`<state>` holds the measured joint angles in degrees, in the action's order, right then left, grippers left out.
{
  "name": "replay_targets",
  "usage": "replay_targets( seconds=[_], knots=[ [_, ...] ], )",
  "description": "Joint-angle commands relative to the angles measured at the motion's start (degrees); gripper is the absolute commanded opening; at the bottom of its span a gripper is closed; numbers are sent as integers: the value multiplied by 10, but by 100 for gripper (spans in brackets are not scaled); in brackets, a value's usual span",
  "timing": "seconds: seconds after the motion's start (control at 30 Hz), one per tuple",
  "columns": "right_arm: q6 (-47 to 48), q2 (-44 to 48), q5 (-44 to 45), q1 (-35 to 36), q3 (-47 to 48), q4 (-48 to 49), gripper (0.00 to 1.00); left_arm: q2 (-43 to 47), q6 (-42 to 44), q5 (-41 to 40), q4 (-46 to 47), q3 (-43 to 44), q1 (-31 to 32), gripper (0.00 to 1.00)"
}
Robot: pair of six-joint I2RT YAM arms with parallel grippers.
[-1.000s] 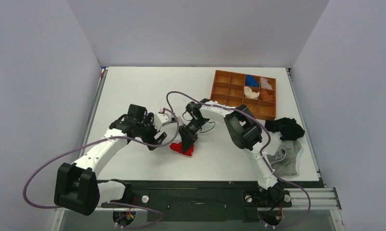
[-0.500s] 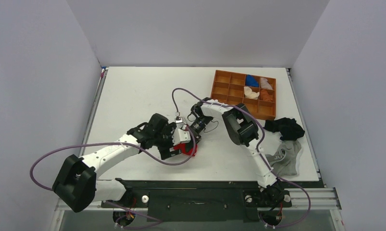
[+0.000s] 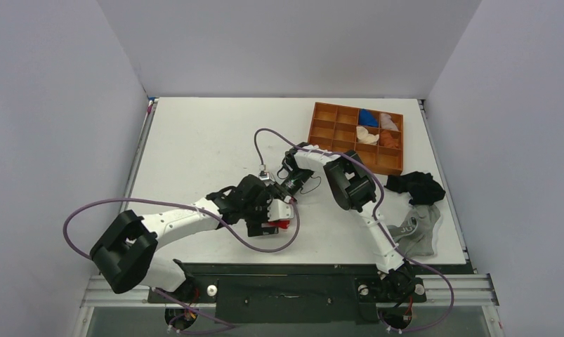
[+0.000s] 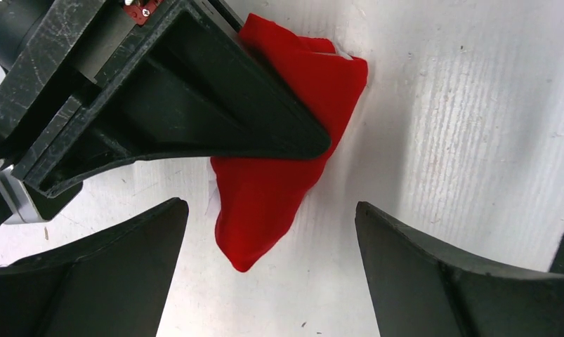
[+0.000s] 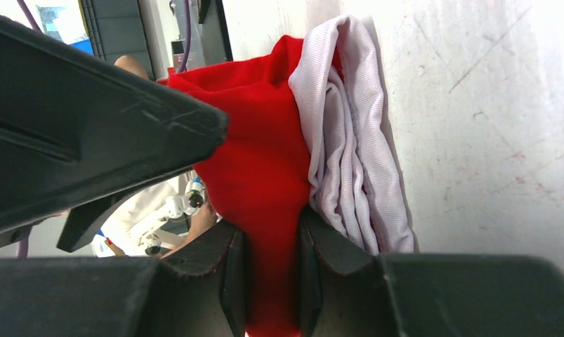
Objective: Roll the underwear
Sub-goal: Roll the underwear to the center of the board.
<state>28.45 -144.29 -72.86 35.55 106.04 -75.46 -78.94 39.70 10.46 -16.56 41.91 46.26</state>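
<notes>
The underwear (image 3: 283, 225) is a bunched bright red bundle on the white table, near the front middle. In the left wrist view the underwear (image 4: 279, 175) lies between and just ahead of my open left gripper (image 4: 272, 281), whose fingers (image 4: 96, 281) stand apart on either side without touching it. My left gripper (image 3: 270, 214) hovers directly over the bundle. My right gripper (image 5: 272, 281) is shut on a fold of the red fabric (image 5: 258, 161), with the white trim (image 5: 349, 147) bunched beside it. The right gripper (image 3: 288, 195) reaches in from behind.
An orange compartment tray (image 3: 321, 130) with several small cloth items stands at the back right. A black garment (image 3: 416, 186) and a grey garment (image 3: 416, 232) lie at the right edge. Purple cables loop over both arms near the bundle.
My left arm has swung right and forward until its open gripper sits over the underwear. The right gripper has kept its hold and drawn the bundle slightly.
</notes>
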Motion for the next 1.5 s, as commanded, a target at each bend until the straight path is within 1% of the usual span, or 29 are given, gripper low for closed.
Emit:
replay_targets(
  seconds=[0.0, 0.27, 0.5, 0.83, 1.03, 1.2, 1.27, 1.33, 1.37, 1.4, 1.43, 1.47],
  knots=[
    [51, -50, 178, -4, -14, 42, 0, -19, 20, -22, 55, 3, 10, 88],
    [64, -54, 178, -3, -11, 29, 0, -25, 34, -30, 90, -10, 14, 88],
    [84, -57, 177, -3, -2, 4, 0, -61, 46, -3, 67, 4, 14, 87],
    [110, -67, 172, -2, 13, -22, 0, -96, 57, 6, 49, 34, 14, 84],
    [145, -72, 171, -2, 30, -67, 0, -132, 55, 31, -8, 73, 15, 77],
    [165, -75, 175, -2, 44, -89, 0, -142, 43, 21, -24, 77, 36, 72],
    [167, -78, 175, -2, 46, -92, 0, -150, 38, 16, -30, 83, 46, 68],
    [171, -78, 175, -3, 48, -97, 0, -156, 35, 14, -34, 88, 53, 60],
    [172, -78, 174, -3, 49, -99, 0, -159, 33, 13, -36, 91, 57, 53],
    [173, -77, 173, -3, 48, -100, 0, -161, 30, 13, -38, 92, 58, 50],
    [173, -76, 173, -3, 48, -99, 0, -166, 28, 14, -42, 96, 60, 45],
    [173, -76, 174, -3, 48, -99, 0, -168, 25, 13, -44, 98, 61, 42]
  ],
)
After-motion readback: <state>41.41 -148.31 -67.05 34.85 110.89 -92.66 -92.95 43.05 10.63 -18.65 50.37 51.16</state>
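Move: The rolled red underwear sits just under the open left hand. Its middle is about 5 cm to the right, 2 cm ahead and 3 cm below, and its left end is already between the spread fingers. The right hand already pinches the roll from the far side; from that hand the middle is only about 1 cm back, 1 cm left and 1 cm below. The wooden box stands some 27 cm ahead and 27 cm right of the left hand. The left fingers come to straddle the roll's left end and close from nearly wide open to about half, touching its sides by the end. On the way the left hand sinks about 3 cm and works some 3.5 cm right, easing slightly forward, then back. The right hand keeps its pinch and draws the roll about 3 cm right and slightly back, turning only a little. ##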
